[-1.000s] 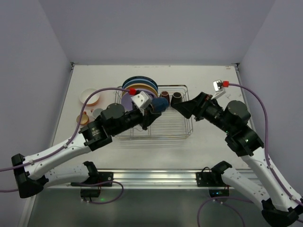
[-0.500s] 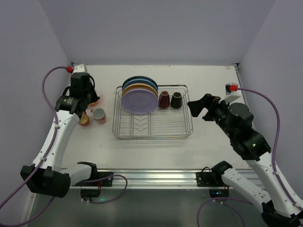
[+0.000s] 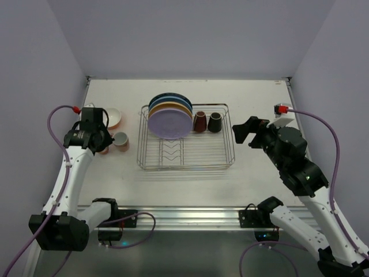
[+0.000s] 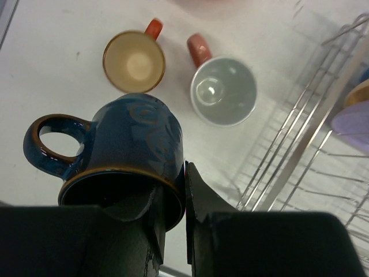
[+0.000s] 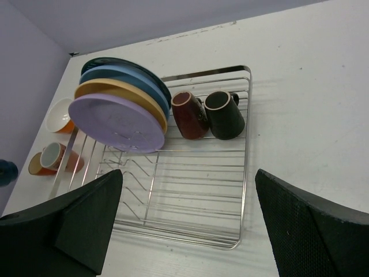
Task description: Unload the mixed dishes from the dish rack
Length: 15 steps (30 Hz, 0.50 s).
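Observation:
My left gripper [image 4: 173, 184] is shut on the rim of a blue cup [image 4: 130, 147], one finger inside and one outside, held above the table left of the dish rack [image 3: 228, 158]. Below it stand an orange cup [image 4: 134, 62] and a pink cup [image 4: 222, 89]. In the top view the left gripper [image 3: 95, 138] is beside the pink cup [image 3: 121, 140]. The rack holds a lavender plate [image 3: 169, 123], a yellow plate [image 3: 176, 108], blue plates behind, a brown cup [image 3: 199, 121] and a black cup [image 3: 214, 122]. My right gripper [image 3: 245, 133] is open and empty, right of the rack.
An orange bowl, white inside, [image 3: 112, 117] sits on the table behind the left gripper. The near half of the rack [image 5: 245, 144] holds only bare wire dividers. Side walls bound the table on the left and right.
My left arm carried the blue cup from over the rack to the left side, beside the cups there. My right gripper drew back from the rack to the right.

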Each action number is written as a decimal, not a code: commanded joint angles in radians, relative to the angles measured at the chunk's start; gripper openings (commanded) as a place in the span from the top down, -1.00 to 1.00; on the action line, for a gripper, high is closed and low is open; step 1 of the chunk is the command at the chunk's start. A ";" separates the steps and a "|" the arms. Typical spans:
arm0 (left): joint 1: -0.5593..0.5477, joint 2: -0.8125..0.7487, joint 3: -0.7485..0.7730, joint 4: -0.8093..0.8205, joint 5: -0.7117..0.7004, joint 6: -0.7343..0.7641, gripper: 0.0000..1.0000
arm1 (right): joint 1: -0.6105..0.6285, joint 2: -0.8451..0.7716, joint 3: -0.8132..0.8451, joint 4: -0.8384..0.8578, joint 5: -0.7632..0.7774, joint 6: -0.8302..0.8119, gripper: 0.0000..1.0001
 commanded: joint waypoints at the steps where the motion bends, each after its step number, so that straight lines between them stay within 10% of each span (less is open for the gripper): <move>1: 0.003 -0.047 -0.021 -0.073 -0.055 -0.052 1.00 | -0.005 -0.029 -0.013 0.025 -0.011 -0.023 -0.98; 15: 0.064 0.145 -0.118 -0.128 -0.018 -0.226 1.00 | -0.005 -0.092 -0.038 0.029 -0.036 -0.028 -0.98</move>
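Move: The left hand already holds the blue mug by its rim, taking it to the bare table in front of the orange cup, about 5 cm back, level sideways and some 17 cm down. The orange cup stands roughly 6 cm ahead and 3 cm left, the pink mug about 8 cm ahead and 7 cm right, both some 13 cm below. From the empty right hand that bare spot lies some 55 cm left, 4 cm back and 31 cm down. Downward about 8 cm and backward about 5 cm goes the left hand, carrying the blue mug away from the orange cup and pink mug towards the bare table nearer the robot. It sinks faster late on, while the wrist tips some 20 degrees to point more steeply down and swings slightly counter-clockwise; the fingers keep their grip. ##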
